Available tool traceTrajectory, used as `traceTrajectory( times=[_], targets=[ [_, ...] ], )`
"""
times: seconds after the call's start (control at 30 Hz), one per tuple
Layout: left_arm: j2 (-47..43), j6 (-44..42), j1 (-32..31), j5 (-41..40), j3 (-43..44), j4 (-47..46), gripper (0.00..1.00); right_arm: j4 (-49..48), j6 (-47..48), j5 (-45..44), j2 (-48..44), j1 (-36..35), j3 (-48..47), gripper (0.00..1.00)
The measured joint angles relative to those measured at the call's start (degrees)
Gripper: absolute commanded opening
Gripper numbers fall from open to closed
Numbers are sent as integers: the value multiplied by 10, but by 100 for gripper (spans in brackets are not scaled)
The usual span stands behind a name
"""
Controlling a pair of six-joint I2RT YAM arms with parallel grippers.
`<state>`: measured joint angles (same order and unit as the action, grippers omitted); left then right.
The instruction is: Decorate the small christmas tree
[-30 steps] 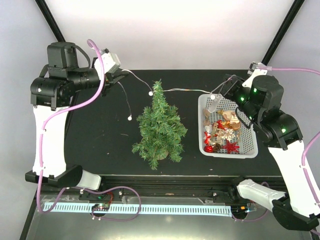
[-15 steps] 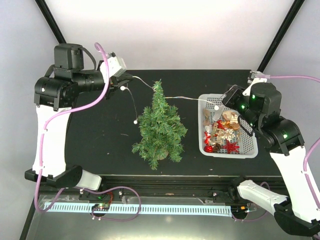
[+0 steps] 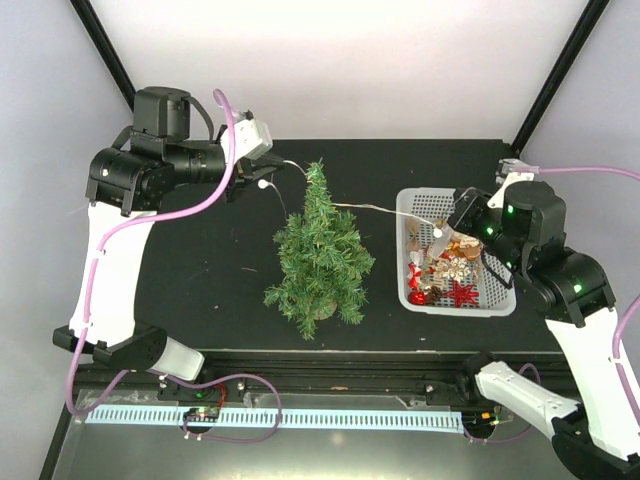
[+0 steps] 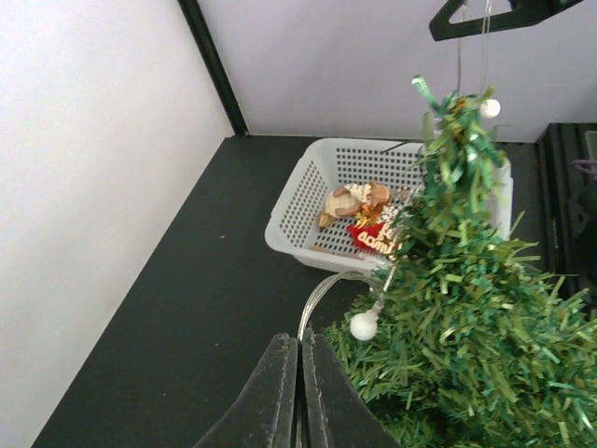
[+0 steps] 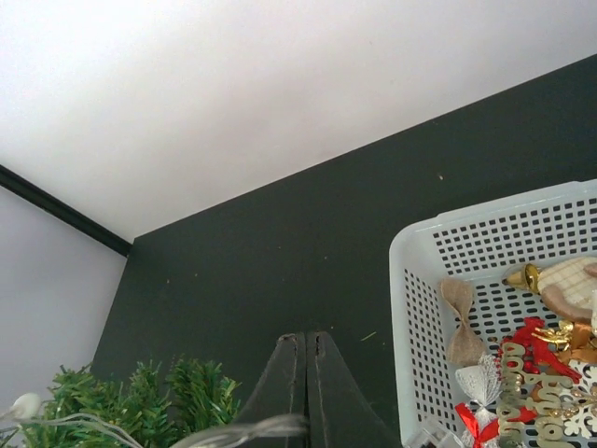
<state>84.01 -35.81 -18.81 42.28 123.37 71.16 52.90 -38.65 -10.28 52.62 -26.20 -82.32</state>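
Note:
The small christmas tree (image 3: 320, 255) stands upright mid-table, also filling the right of the left wrist view (image 4: 466, 308). A thin light string (image 3: 380, 208) with white bulbs stretches past the tree's tip between both grippers. My left gripper (image 3: 245, 180) hovers left of the treetop, shut on the wire (image 4: 322, 294), with one bulb (image 4: 364, 325) dangling near its fingers. My right gripper (image 3: 452, 215) hangs over the white basket's (image 3: 408, 205) left end. It is shut, and the wire (image 5: 242, 431) runs into its fingers (image 5: 322, 392).
The white basket (image 5: 410, 308) at the right holds several ornaments: a burlap bow (image 5: 457, 317), red and gold pieces (image 3: 450, 275). Black frame posts stand at both back corners. Pink cables loop from both arms.
My left gripper has swung right toward the treetop, pulling the wire and its hanging bulbs toward the tree. My right gripper has moved slightly nearer over the basket.

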Motion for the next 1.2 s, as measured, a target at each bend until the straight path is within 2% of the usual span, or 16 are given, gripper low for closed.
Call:
traceTrajectory(
  times=[0.4,0.8,1.2],
  targets=[
    [-6,-20,-4,58,0,50,2,18,12,19,-5,0,-4,1],
    [-56,-70,-4,50,3,98,1,12,27,65,19,-3,19,1],
    [-41,-75,-4,34,3,98,2,-2,30,88,0,-74,87,1]
  ],
)
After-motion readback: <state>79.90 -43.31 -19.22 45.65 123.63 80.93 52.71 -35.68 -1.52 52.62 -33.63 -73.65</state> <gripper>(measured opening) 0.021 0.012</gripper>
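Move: The tree's tip stands roughly 7 cm to the left hand's right, about 1 cm farther out and a couple of centimetres lower. From the right hand the same tip is some 22 cm to the left, about 2 cm farther out and 5 cm higher. The ornament basket lies about 10 cm ahead of the right hand and 7 cm to its right, some 37 cm below. Back towards the base goes the left hand, about 6 cm past the tree's tip, turning slightly clockwise and easing forward a centimetre at the end; its shut fingers keep the light cord. The right hand, still gripping its stretch, first hardly moves, then swings left and down about 6 cm each way towards the tree, a little back too, turning some 15 degrees counter-clockwise and drawing the cord round the far side. ##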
